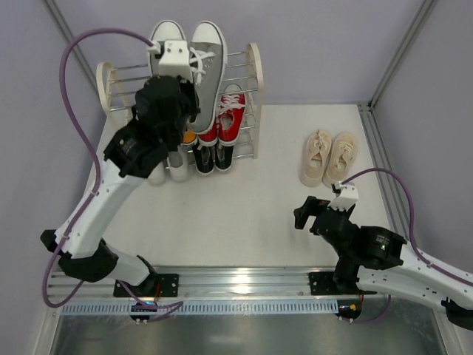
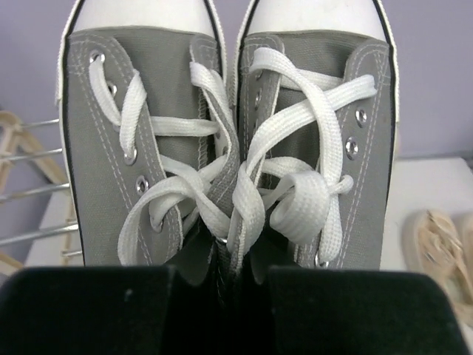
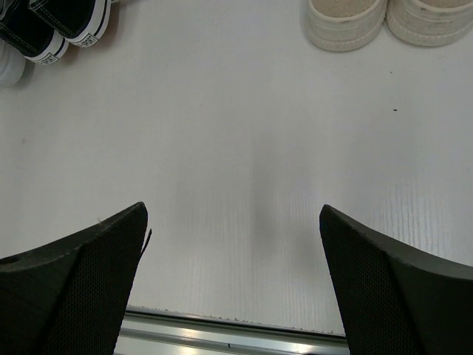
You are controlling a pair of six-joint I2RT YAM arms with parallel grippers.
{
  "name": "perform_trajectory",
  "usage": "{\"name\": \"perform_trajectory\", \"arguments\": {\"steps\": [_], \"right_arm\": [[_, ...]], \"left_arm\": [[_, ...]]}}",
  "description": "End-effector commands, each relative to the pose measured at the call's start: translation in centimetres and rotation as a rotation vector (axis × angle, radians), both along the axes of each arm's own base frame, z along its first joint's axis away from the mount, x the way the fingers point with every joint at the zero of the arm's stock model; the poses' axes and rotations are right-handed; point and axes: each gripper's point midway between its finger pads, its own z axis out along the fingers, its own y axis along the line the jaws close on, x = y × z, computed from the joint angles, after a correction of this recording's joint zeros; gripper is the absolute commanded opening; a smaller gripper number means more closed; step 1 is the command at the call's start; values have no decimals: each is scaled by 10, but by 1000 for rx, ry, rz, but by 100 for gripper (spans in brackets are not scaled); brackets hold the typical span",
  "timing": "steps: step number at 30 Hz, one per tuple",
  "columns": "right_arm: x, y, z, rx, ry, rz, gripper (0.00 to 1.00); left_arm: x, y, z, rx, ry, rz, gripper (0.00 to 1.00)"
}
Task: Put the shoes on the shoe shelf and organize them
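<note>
My left gripper is shut on the grey pair of shoes, pinching the two inner sides together near the openings, and holds them over the top of the shoe shelf. The grey shoes fill the left wrist view, toes away. Red shoes, a bit of orange, black shoes and white shoes sit on the lower tiers. The beige pair lies on the table at the right. My right gripper is open and empty above bare table.
The shelf's silver rods show left of the grey shoes. The beige shoes' heels and black shoe heels lie at the far edge of the right wrist view. A metal rail runs along the near table edge.
</note>
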Motion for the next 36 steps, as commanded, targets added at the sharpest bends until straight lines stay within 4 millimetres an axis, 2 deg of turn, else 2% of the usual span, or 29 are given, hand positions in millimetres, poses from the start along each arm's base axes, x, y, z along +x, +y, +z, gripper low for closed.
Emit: {"name": "perform_trajectory", "arguments": {"steps": [1, 2, 3, 4, 5, 6, 8, 9, 11, 12, 14, 21, 25, 28, 36], "right_arm": [[7, 4, 21, 32, -61, 4, 97], [7, 5, 22, 35, -62, 10, 97], [6, 7, 23, 38, -61, 18, 97], [7, 7, 24, 35, -63, 21, 97], [7, 8, 24, 36, -64, 27, 97], [7, 9, 24, 33, -65, 32, 97], [7, 10, 23, 27, -69, 44, 97], [7, 11, 22, 23, -68, 46, 97], [8, 12, 21, 17, -72, 52, 97], [8, 13, 20, 13, -70, 58, 97], [10, 17, 20, 13, -75, 63, 97], [14, 33, 11, -4, -65, 94, 97], [17, 41, 8, -16, -59, 108, 97], [18, 41, 8, -21, -61, 108, 98], [22, 33, 11, -27, -75, 86, 97]], "left_arm": [[26, 34, 53, -40, -51, -34, 0], [50, 29, 35, -13, 14, -53, 0], [60, 41, 41, -31, 9, -30, 0], [64, 70, 68, -78, -48, 21, 0], [75, 76, 66, -85, -40, 30, 0], [93, 92, 55, -76, -10, 64, 0], [103, 107, 51, -91, 1, 101, 0], [110, 123, 44, -93, 19, 132, 0], [120, 137, 26, -108, 67, 170, 0], [124, 151, 21, -113, 79, 199, 0], [129, 158, 11, -113, 105, 215, 0], [138, 173, 10, -97, 94, 269, 0], [149, 185, -7, -105, 129, 305, 0], [158, 191, -16, -107, 140, 321, 0], [179, 194, -25, -123, 131, 311, 0]]}}
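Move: The left hand already holds the grey shoes. Their place, the left end of the shoe shelf's top tier, lies about 19 cm ahead, 18 cm left and 11 cm below. The orange shoes, a tier lower, are some 12 cm ahead, 11 cm left and 25 cm down; the red shoes beside them are 12 cm ahead, 4 cm right and equally low. From the right hand that place is about 35 cm ahead, 48 cm left and 21 cm up. Left and forward, about 18 cm and 16 cm, the left hand carries the pinched grey shoes over the orange pair to the top tier's left end. It first rises slightly, then sinks to some 8 cm lower, tipping the toes down about 20 degrees and turning counter-clockwise; after a brief halt it eases on forward and down. The empty right hand, still open, drifts about 3 cm left. ##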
